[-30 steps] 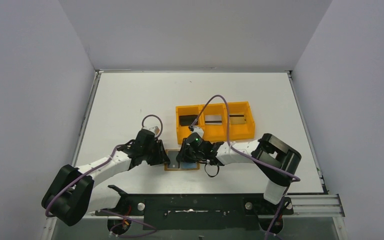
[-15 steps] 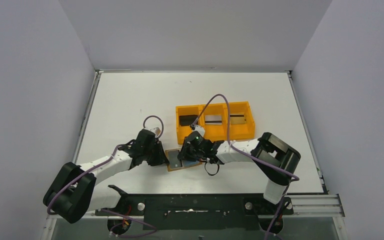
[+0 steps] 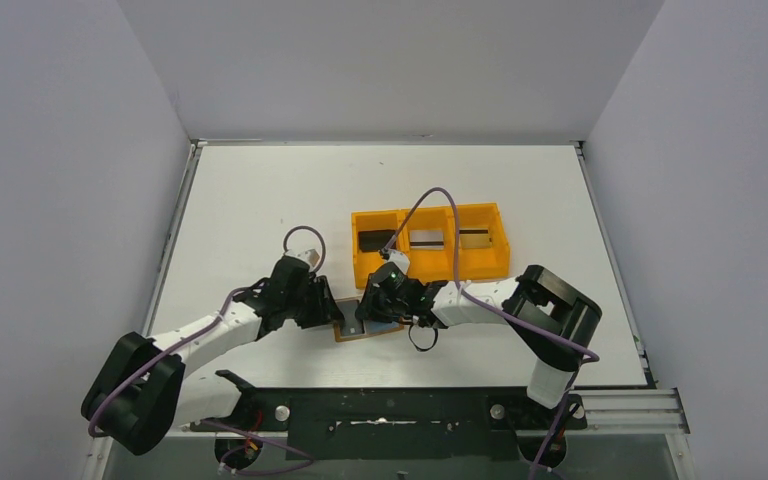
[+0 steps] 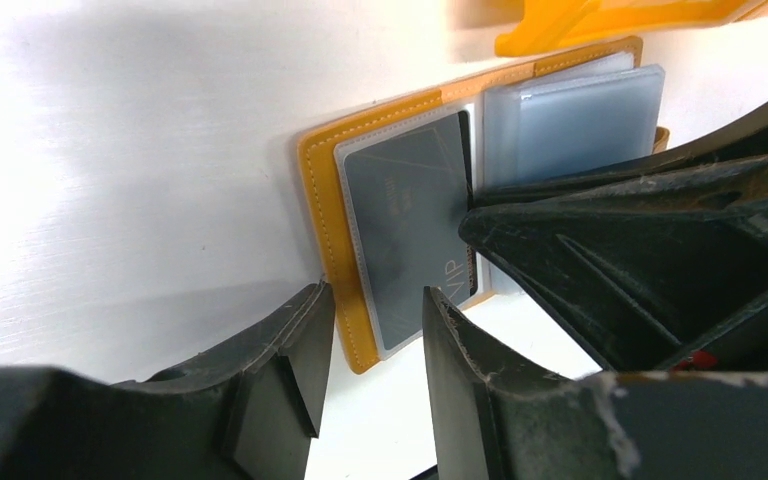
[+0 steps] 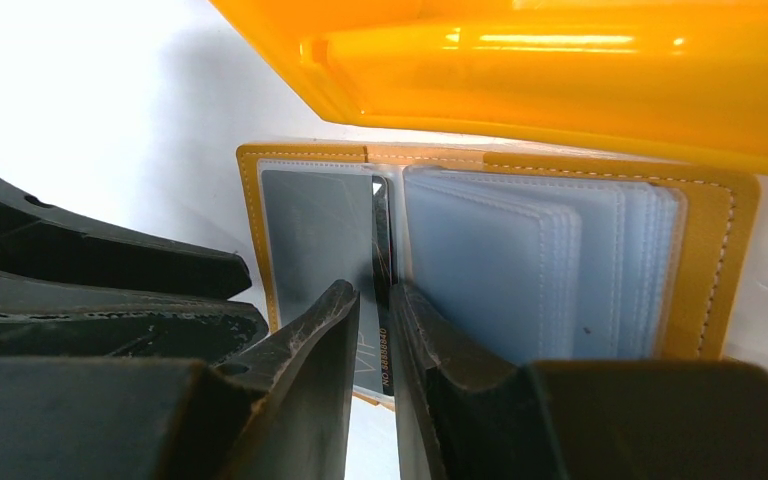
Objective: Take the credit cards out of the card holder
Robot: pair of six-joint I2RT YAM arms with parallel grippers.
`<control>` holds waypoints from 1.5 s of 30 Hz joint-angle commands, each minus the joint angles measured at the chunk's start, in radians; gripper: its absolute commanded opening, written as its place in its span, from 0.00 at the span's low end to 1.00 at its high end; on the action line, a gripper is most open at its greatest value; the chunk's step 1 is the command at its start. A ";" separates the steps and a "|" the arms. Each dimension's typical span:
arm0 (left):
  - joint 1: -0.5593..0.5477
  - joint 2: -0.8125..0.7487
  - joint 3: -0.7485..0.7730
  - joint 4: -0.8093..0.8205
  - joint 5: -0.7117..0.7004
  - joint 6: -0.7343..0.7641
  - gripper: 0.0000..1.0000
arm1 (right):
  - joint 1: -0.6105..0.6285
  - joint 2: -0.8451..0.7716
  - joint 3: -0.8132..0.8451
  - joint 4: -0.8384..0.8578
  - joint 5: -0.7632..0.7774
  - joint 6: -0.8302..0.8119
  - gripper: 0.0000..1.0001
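Note:
The tan-orange card holder [image 4: 325, 220] lies open on the white table, just in front of the orange tray. Its left panel holds a dark grey credit card [image 4: 410, 220] marked VIP inside a clear sleeve. The right panel is a stack of pale blue sleeves [image 5: 520, 260]. My left gripper [image 4: 377, 300] is open, its tips at the holder's near left corner and touching nothing. My right gripper [image 5: 373, 292] stands over the spine with its jaws a narrow gap apart. A dark strip of the card's edge [image 5: 381, 250] shows in that gap. From above, both grippers [image 3: 330, 313] [image 3: 368, 312] crowd the holder [image 3: 365, 333].
The bright orange three-compartment tray [image 3: 430, 270] stands right behind the holder, its wall [image 5: 560, 70] close above my right fingers. A flat dark piece [image 3: 371, 240] lies in its left compartment. My right fingers [image 4: 610, 270] fill the right side of the left wrist view.
The card holder has twisted slightly on the table, its near left corner swinging towards me. Both grippers stay at it, and the left one has edged a little to the left.

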 commanded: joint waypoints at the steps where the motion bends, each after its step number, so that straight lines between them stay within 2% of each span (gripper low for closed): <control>1: -0.004 -0.037 0.049 0.012 -0.048 -0.017 0.38 | 0.005 -0.033 -0.011 -0.026 0.028 0.005 0.22; 13: -0.011 0.034 -0.030 0.192 0.078 -0.050 0.36 | -0.011 -0.024 -0.032 0.004 0.005 0.019 0.22; 16: -0.017 0.074 -0.017 0.140 0.034 -0.050 0.31 | -0.011 -0.025 -0.034 0.007 0.004 0.020 0.22; 20: -0.030 0.070 -0.010 0.076 -0.034 -0.044 0.30 | -0.012 -0.026 -0.039 0.010 0.001 0.023 0.22; 26: -0.031 0.027 -0.005 0.013 -0.096 -0.052 0.39 | -0.012 -0.036 -0.038 0.005 0.007 0.020 0.23; 32: -0.036 0.053 0.001 0.005 -0.105 -0.055 0.38 | -0.005 -0.059 -0.021 -0.036 0.049 0.003 0.24; 35: -0.040 0.090 0.010 0.016 -0.086 -0.043 0.30 | 0.006 -0.056 0.004 -0.082 0.081 -0.008 0.24; 39: -0.049 0.120 0.010 0.050 -0.056 -0.041 0.17 | 0.006 -0.033 -0.003 -0.052 0.047 0.000 0.22; 45: -0.057 0.118 0.002 0.065 -0.065 -0.043 0.03 | 0.003 -0.053 -0.016 -0.039 0.047 0.006 0.21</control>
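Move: The dark card in the open card holder's left page has its middle about 2 cm ahead and 3 cm to the right of the left hand, 1 cm below it. From the right hand, whose fingers straddle the card's right edge, the card's middle is about 3 cm left and 1 cm ahead, also 1 cm below. The clear pages are centred some 10 cm right and 2 cm ahead of the left hand; the orange box about 19 cm right and 18 cm ahead. Up, right and forward by about a centimetre each, the left hand hops over the holder's left border towards the dark card, then sinks about 2.5 cm in two steps. During the last step its fingers close from part open to nearly shut, the tips coming down on the pocket's left edge. The right hand keeps its fingers at the card's right edge and late on shifts 1 cm right. ##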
